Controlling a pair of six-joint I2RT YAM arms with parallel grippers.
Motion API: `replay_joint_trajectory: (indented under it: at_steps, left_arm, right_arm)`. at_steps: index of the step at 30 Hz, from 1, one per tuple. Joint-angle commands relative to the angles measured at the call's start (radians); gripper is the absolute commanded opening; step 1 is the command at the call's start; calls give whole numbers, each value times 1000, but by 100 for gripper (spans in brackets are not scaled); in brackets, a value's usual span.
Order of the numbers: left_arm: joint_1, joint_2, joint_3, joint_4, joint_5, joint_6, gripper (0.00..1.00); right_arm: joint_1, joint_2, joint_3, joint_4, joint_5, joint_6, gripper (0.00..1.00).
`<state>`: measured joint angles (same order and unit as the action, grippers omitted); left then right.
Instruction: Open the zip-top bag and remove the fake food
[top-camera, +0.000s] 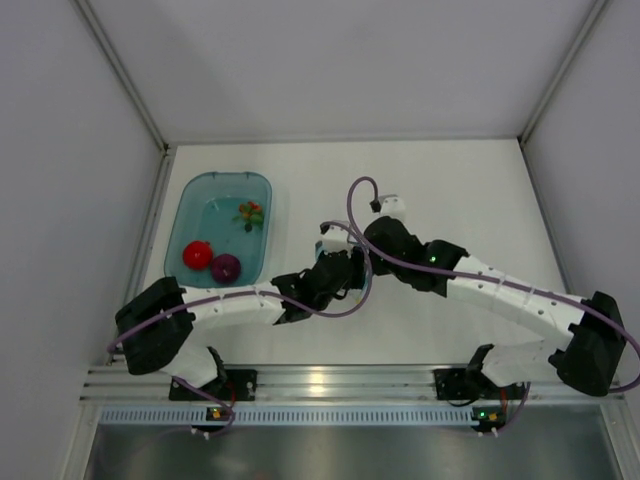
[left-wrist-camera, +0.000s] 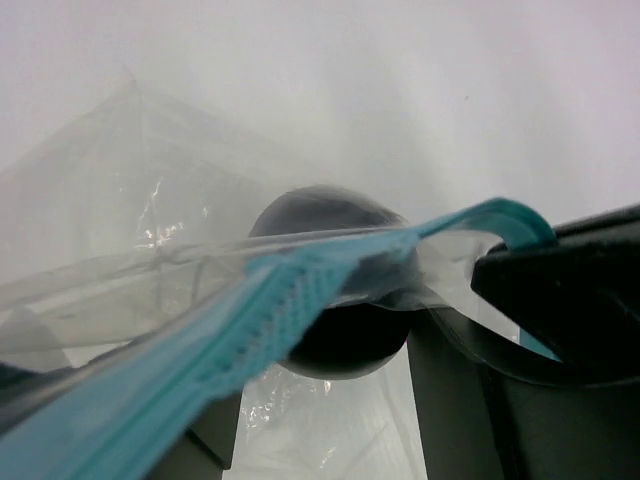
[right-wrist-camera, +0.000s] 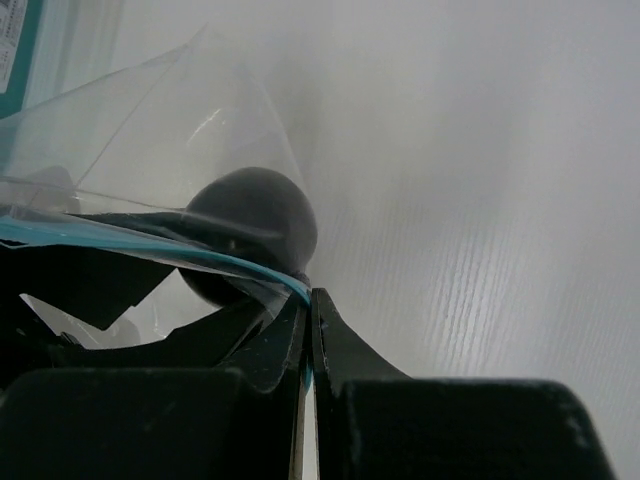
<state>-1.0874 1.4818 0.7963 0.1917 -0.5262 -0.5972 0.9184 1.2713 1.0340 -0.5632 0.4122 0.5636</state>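
The clear zip-top bag (top-camera: 321, 246) lies mid-table between both grippers. In the left wrist view the bag (left-wrist-camera: 130, 170) shows its light blue zip strip (left-wrist-camera: 270, 300) running across a dark purple-black fake food ball (left-wrist-camera: 330, 215) inside it. My left gripper (left-wrist-camera: 328, 360) is closed on the ball through the bag, its fingers held apart by it. My right gripper (right-wrist-camera: 310, 293) is shut on the zip strip (right-wrist-camera: 120, 245), beside the dark ball (right-wrist-camera: 265, 215). In the top view the left gripper (top-camera: 338, 262) and right gripper (top-camera: 340, 240) nearly touch.
A translucent teal tub (top-camera: 225, 176) stands at the left. It holds a red ball (top-camera: 197, 254), a magenta piece (top-camera: 226, 267) and a green-orange bit (top-camera: 250, 213). Grey walls enclose the white table on three sides.
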Motion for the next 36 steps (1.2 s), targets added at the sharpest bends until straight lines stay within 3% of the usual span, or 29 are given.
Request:
replay_joint_trajectory:
  at_steps: [1, 8, 15, 22, 29, 36]
  left_arm:
    - [4, 0, 98, 0, -110, -67, 0]
    - [6, 25, 210, -66, -135, -121, 0]
    - [18, -28, 205, -115, -179, -335, 0]
    - [83, -133, 136, -113, -26, -404, 0]
    - [99, -210, 70, -112, 112, -466, 0]
    - [118, -255, -20, -6, 270, -507, 0]
  right_arm:
    - [59, -46, -8, 19, 135, 65, 0]
    - [123, -59, -22, 74, 160, 108, 0]
    - [161, -95, -115, 193, 186, 163, 0]
    - [145, -87, -207, 241, 224, 157, 0]
    - [86, -89, -200, 266, 226, 107, 0]
    - [68, -104, -189, 315, 209, 33, 0]
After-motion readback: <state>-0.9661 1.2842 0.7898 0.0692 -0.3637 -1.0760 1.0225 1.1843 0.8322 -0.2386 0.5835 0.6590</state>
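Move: My left fingers already hold the dark round food, still behind the clear film of the bag. The blue zip strip crosses about 3 cm back and 3 cm above those fingertips. The green bin's middle is some 35 cm to the left, 10 cm farther out and 12 cm lower, with the purple ball in it 33 cm left and about level. My right hand has the strip pinched at its tips; from it the dark food lies roughly 4 cm ahead, 4 cm left and 4 cm below. Keeping its grip on the dark food, my left hand climbs about 6 cm, reaching slightly forward first and then drawing back, while it rolls its left side down and tips forward, some 30 degrees in all. My right hand keeps the zip edge pinched, lifts 2 to 3 cm, sinks back again and eases about 2 cm left, tilting a little. ##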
